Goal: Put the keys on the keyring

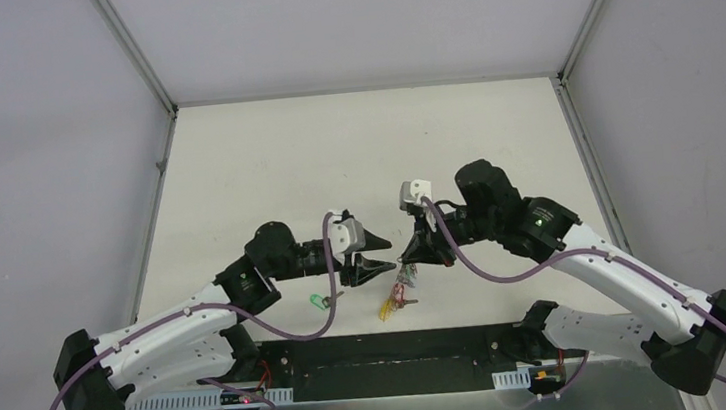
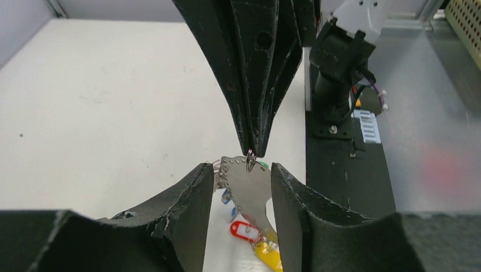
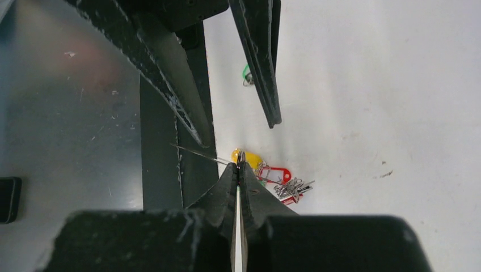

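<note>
My right gripper (image 1: 409, 256) is shut on a small split ring (image 2: 250, 154) at the top edge of the keyring (image 2: 249, 187), which shows here as a thin flat grey metal piece with small holes along its edge. A sliver of green (image 2: 261, 165) shows behind the ring. Blue tags (image 2: 227, 198), a red tag (image 2: 244, 231) and a yellow tag (image 2: 266, 255) hang below it. My left gripper (image 1: 369, 255) is open, its fingers (image 2: 193, 198) either side of the keyring. A green-tagged key (image 1: 318, 300) lies apart on the table, also in the right wrist view (image 3: 246, 73).
The bunch of keys (image 3: 292, 190) with the red tag (image 3: 278, 173) and yellow tag (image 3: 249, 157) hangs above the white table near its front edge. A black base plate (image 1: 393, 348) runs along that edge. Metal frame posts (image 1: 139, 61) flank the table.
</note>
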Tool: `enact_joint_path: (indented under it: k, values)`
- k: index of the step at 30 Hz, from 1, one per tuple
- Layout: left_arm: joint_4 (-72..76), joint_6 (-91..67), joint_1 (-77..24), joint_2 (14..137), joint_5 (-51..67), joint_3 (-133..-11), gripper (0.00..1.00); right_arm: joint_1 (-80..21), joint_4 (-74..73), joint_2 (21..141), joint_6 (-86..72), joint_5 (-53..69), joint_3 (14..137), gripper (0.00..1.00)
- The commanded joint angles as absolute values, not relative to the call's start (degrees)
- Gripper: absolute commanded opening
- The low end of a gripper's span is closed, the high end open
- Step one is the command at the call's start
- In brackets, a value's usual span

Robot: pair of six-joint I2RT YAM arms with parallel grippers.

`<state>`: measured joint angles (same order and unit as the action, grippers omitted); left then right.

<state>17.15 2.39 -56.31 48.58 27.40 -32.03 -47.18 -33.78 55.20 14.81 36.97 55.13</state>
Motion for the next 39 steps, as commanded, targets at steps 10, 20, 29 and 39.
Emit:
enact_joint_path:
  k: [10,20,29,39]
  values:
    - [9.9,7.08,-56.97,59.23,34.67,-40.11,0.35,-48.43,-42.81,60.34,16.96,35.6,63.07,0.0]
    - [11.78,6.04,-57.19,60.2,35.67,-40.05,0.19,-48.6,-41.57,60.37,16.26,36.25,62.41,0.0]
    - [12.91,5.06,-57.37,60.81,36.43,-40.58,0.15,-48.69,-41.04,60.57,15.56,36.08,62.1,0.0]
    - [14.83,4.38,-57.4,60.03,35.86,-39.62,0.0,-48.78,-40.7,60.31,15.81,35.67,61.6,0.05]
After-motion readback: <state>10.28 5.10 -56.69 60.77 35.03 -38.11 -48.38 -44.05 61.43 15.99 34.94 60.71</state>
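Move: The small ring end that the right fingertips already pinch sits about 2 cm to the right of the open left hand, level with it fore and aft and some 3 cm lower; from the right hand it is about 1 cm to the left at fingertip height. From the left hand, the yellow tag hangs about 14 cm below and 1 cm left, the red tag some 12 cm below, 3 cm ahead and 1 cm right. The green-tagged key lies on the table about 13 cm left, 2 cm ahead and 24 cm down. The small ring end, still pinched by the right fingers, is carried down about 2 cm as that hand tips some 10 degrees further downward, then is held still. The left hand sinks about 4 cm and comes 2–3 cm to the right onto it, rolling slightly, then stays there while its fingers close from half open to shut, pinching the ring end right against the right fingertips. ##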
